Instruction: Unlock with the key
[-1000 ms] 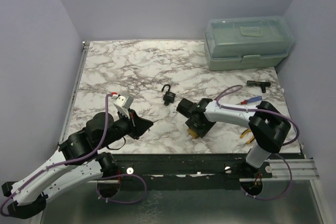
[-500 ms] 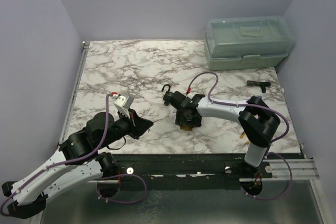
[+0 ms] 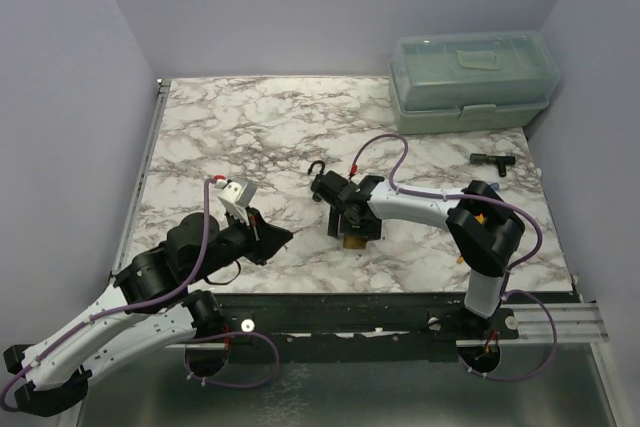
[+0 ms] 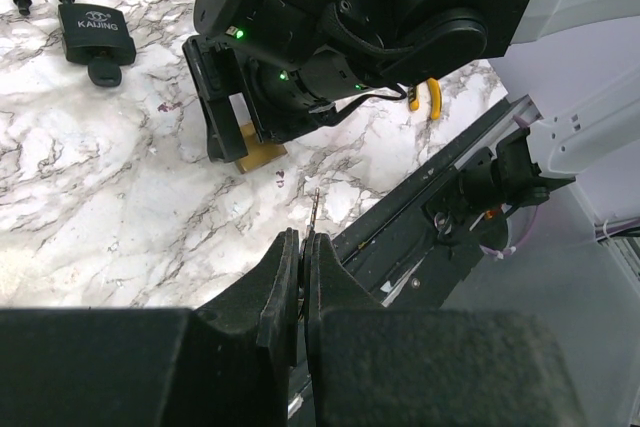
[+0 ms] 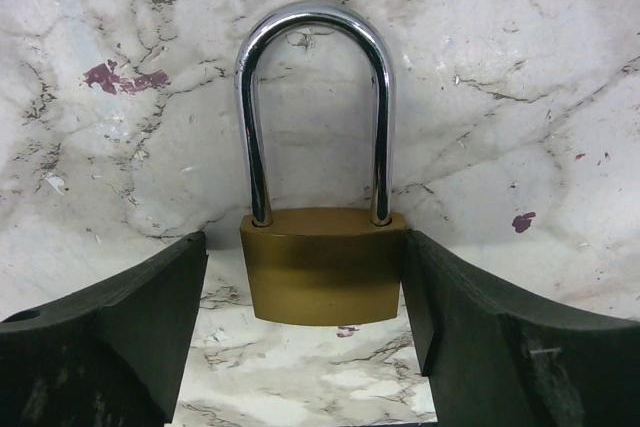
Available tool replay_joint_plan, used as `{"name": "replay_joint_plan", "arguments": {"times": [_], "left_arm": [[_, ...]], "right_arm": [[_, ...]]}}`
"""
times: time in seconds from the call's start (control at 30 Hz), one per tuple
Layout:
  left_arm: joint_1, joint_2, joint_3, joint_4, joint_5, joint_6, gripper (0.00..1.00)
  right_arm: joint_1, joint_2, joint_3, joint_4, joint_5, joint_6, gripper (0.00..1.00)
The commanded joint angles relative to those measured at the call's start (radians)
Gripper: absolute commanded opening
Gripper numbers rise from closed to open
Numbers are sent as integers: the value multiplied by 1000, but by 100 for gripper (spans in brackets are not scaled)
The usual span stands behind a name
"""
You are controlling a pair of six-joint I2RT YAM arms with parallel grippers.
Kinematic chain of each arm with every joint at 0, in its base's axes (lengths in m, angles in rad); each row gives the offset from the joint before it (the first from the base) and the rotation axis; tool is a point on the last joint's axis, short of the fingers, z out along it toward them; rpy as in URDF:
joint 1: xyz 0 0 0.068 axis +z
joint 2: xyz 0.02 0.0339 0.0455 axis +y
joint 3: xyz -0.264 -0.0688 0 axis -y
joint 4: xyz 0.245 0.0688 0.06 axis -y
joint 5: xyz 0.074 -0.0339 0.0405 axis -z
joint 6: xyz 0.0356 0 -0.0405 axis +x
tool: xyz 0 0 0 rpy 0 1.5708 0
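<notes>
A brass padlock [image 5: 325,262] with a chrome shackle lies flat on the marble table [image 3: 220,137]. My right gripper [image 5: 305,287] stands open around its body: the right finger touches the lock's side, while the left finger stays a small gap away. In the top view the same padlock [image 3: 353,240] peeks out under the right gripper [image 3: 352,230] at mid-table. Near the front edge, my left gripper [image 4: 302,242] is shut on the key [image 4: 315,209], whose thin blade sticks out past the fingertips. The left gripper [image 3: 283,237] sits left of the lock, apart from it.
A black padlock [image 3: 321,183] with an open shackle and its own key lies just behind the right gripper. A green toolbox [image 3: 473,82] stands at the back right. A black T-shaped tool [image 3: 492,160] lies at the right. The table's front rail [image 3: 350,309] runs below.
My right arm shifted a little left with the brass padlock at mid-table. Its jaws then widened off the lock. The left arm has not moved.
</notes>
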Motion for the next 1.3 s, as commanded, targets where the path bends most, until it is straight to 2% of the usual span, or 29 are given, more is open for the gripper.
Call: {"name": "replay_joint_plan", "arguments": {"times": [0.0, 0.17, 0.3, 0.57, 0.73, 0.8, 0.83, 1.03, 1.27], "left_arm": [[-5, -6, 0, 3, -18, 11, 0], [-5, -4, 0, 3, -19, 11, 0], [-5, -7, 0, 3, -19, 11, 0], [-5, -9, 0, 4, -24, 10, 0], [-5, -5, 0, 4, -24, 9, 0], [-5, -4, 0, 3, -27, 8, 0], [-5, -4, 0, 2, -29, 8, 0], [-5, -17, -2, 0, -43, 0, 0], [-4, -57, -6, 2, -60, -26, 0]], "right_arm": [[-2, -5, -31, -1, -1, -37, 78], [-2, -1, -32, 1, -17, -40, 72], [-2, 17, -17, -13, -31, -44, 64], [-2, 21, 3, -45, -39, -30, 40], [-2, 20, 83, -92, -36, 5, 18], [-2, 25, 117, -109, -33, 21, 3], [-3, 28, 134, -115, -34, 31, 1], [-2, 0, 177, -156, -32, 131, 0], [-3, -107, 198, -199, -5, 257, 0]]}}
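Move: The right gripper is open astride the brass padlock's body, which lies flat at its fingertips, level or about 1 cm lower, with the shackle stretching forward. From this hand the black padlock lies about 12 cm ahead and 7 cm left. The key in the left gripper is some 8 cm back, 12 cm left and 23 cm higher. From the left hand the brass body lies roughly 9 cm ahead, 13 cm right and 24 cm below. Close the right fingers on the brass padlock's body until they pinch both its side edges, keeping the hand almost still over the table. Then lift the padlock about 3.5 cm while carrying it some 2 cm left, nearer the key, turning the wrist slightly clockwise near the end. ##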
